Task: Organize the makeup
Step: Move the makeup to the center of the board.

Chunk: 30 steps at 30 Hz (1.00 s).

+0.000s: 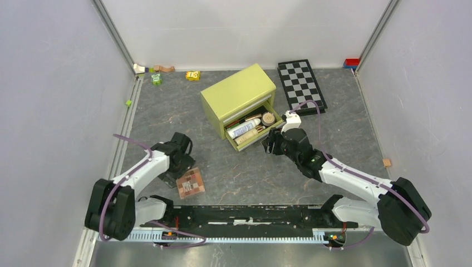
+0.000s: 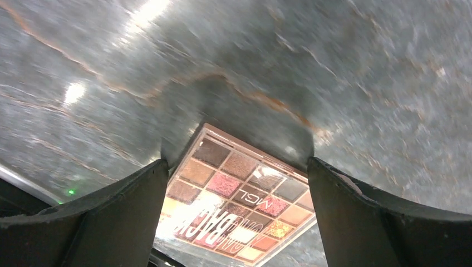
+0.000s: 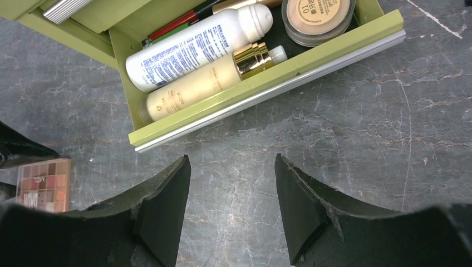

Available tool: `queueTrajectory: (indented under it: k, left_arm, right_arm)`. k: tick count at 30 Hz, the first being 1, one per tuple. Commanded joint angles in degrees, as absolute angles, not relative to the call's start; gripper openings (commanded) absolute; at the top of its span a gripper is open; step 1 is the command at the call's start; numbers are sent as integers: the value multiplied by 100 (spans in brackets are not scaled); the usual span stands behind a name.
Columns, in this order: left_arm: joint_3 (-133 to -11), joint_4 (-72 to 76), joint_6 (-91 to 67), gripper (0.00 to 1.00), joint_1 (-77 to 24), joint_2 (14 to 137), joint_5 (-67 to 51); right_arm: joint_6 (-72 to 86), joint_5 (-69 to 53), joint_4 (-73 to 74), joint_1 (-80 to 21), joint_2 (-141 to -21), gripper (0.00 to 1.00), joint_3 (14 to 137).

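The square pink-brown eyeshadow palette lies flat on the grey table. My left gripper is open wide, one finger on each side of the palette. The olive-green box has its lower drawer pulled out. In the drawer lie a white tube, a beige gold-capped bottle, a round peach compact and a red stick. My right gripper hangs open and empty over bare table just in front of the drawer.
A black-and-white checkerboard lies at the back right beside the box. Small toy blocks sit along the back wall on the left, a red and blue block in the back right corner, and a tan cube near the right wall.
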State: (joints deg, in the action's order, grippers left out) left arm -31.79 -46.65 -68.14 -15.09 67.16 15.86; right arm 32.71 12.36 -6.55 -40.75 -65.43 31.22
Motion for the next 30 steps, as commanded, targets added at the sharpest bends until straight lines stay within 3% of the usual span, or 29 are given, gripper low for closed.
queueTrajectory:
  k: [1, 10, 15, 28, 30]
  left_arm:
    - [-3234, -3868, -7895, 100, -2346, 7272, 1125]
    - [-4369, -3270, -8446, 100, -4288, 9092, 876]
    - [-5087, -3243, -8305, 100, -4764, 9833, 712]
    - [-5427, -3757, -7500, 100, -4816, 8905, 1580]
    - [-5466, -3889, -7371, 100, -4816, 8670, 1768]
  right_arm:
    - [3269, 1442, -678, -4052, -6349, 64, 3070]
    - [3266, 1766, -457, -4052, -6034, 64, 3033]
    - [3219, 2158, -233, -4051, -5627, 64, 2941]
    - [2868, 2578, -116, -4017, -5188, 64, 2787]
    - [2850, 2615, -73, -4016, -5189, 71, 2770]
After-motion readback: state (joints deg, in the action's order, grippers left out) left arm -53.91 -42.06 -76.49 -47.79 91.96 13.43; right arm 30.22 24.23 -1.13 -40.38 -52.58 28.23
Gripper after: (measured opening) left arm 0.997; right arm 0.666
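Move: The makeup palette lies flat on the table right by the wide-open left fingers, its middle about 4 cm back and 4 cm right of the hand. The clear spot it is going to is some 21 cm right and 4 cm back. The open drawer stands about 32 cm right and 19 cm ahead, with the green cabinet roughly 26 cm right and 32 cm ahead. From the right hand, the palette is about 33 cm left, 17 cm back and 11 cm below. With its fingers still wide open, pointing down and straddling the palette's outer corner, the left hand keeps pushing the palette along the table to the right, about 17 cm with a slight drift forward, turning some 25 degrees clockwise; it slows to a near stop in front of the open drawer, then begins to rise by about a centimetre. Meanwhile the empty right hand makes room, backing off to the right, away from the drawer and the palette's first place, and climbing a little as it swings slightly clockwise. ##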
